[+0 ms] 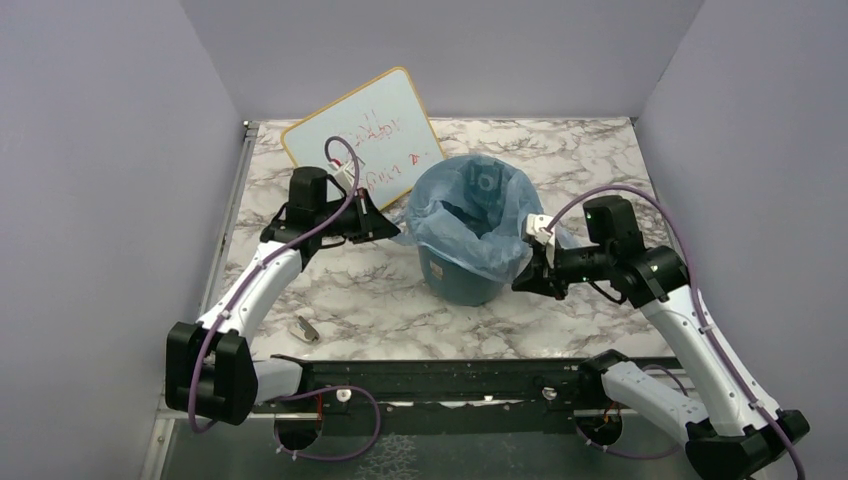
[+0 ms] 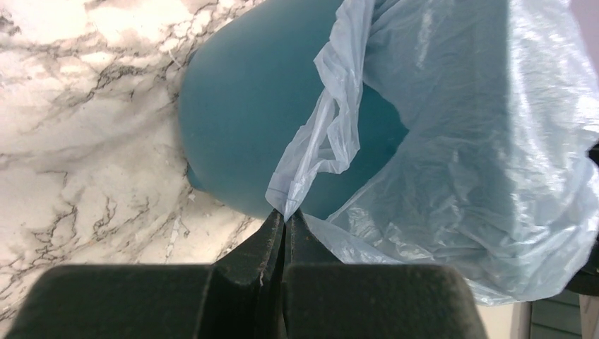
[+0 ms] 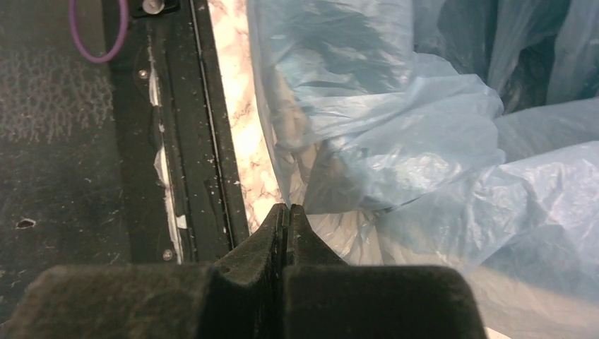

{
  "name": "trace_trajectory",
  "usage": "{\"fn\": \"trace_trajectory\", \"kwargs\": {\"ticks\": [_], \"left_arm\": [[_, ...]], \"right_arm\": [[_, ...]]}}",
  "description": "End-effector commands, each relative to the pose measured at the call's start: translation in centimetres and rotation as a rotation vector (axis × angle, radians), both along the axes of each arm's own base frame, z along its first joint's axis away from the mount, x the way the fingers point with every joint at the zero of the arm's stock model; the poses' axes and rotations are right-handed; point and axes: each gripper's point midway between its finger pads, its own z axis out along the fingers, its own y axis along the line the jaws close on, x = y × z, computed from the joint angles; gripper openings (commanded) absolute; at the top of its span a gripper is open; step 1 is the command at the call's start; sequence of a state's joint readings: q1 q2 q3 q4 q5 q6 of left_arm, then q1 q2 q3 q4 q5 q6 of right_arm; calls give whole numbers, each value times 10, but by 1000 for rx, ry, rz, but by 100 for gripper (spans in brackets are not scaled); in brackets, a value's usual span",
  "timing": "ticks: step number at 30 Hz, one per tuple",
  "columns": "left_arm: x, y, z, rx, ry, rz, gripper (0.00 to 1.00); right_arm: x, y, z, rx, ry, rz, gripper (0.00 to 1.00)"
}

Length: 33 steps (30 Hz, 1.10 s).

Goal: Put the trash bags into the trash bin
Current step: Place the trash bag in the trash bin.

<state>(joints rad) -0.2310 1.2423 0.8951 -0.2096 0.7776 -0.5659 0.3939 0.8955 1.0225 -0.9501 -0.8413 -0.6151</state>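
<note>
The teal trash bin (image 1: 462,282) stands upright in the middle of the marble table. The pale-blue trash bag (image 1: 470,215) lines it, with its film spread over the rim and hanging down the outside. My left gripper (image 1: 396,233) is at the bin's left side, shut on a corner of the bag (image 2: 311,152) beside the bin wall (image 2: 247,113); its tips (image 2: 285,214) pinch the film. My right gripper (image 1: 520,284) is at the bin's right side, shut, and a taut fold of the bag (image 3: 424,134) runs into its tips (image 3: 287,209).
A small whiteboard (image 1: 365,135) with red writing leans at the back, just behind the left arm. A small grey object (image 1: 307,328) lies on the table near the front left. The black base rail (image 1: 450,380) runs along the near edge. Grey walls close in both sides.
</note>
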Motion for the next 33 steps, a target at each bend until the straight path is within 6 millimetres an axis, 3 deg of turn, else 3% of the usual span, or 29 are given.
{"fn": "trace_trajectory", "kwargs": {"ticks": [1, 13, 17, 20, 24, 28, 31, 33], "left_arm": [[-4, 4, -22, 29, 9, -12, 0], [13, 2, -42, 18, 28, 33, 0], [16, 6, -58, 63, 35, 47, 0], [15, 9, -72, 79, 58, 69, 0], [14, 4, -63, 43, 53, 52, 0], [17, 3, -44, 27, 16, 51, 0], [16, 4, -38, 35, 6, 48, 0], [14, 5, -38, 38, 12, 48, 0]], "right_arm": [[20, -4, -5, -30, -44, -87, 1], [39, -13, -11, -48, -60, -235, 2], [67, -36, 5, -39, -88, -524, 17], [63, -37, 10, -29, -71, -541, 23], [37, -17, 39, 57, 10, -412, 40], [18, -9, 89, 210, -19, -380, 59], [42, -32, 125, 288, -79, -637, 66], [73, -68, 133, 283, -114, -929, 70]]}}
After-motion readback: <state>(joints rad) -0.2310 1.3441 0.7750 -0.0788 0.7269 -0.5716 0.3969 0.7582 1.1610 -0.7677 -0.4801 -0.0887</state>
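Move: The trash bin, with the bag already spread over its mouth, has its middle about 15 cm ahead of the right hand and 10 cm to its left, roughly 10 cm lower. From the left hand that same bin is some 16 cm right, 3 cm ahead and about 8 cm lower. The whiteboard stands roughly 20 cm ahead of the left hand and 8 cm left; a small grey tool lies on the table 8 cm back and 19 cm left. The trash bag's near right edge, still pinched in the right fingers, is carried forward towards the bin and slightly down; the fingers then open wide and let go as the hand reaches about 5 cm forward, veers a little right, turns some 30 degrees clockwise and rises about 10 cm. Meanwhile the left hand keeps its pinch on the bag's left handle and draws it down about 6 cm beside the bin. ##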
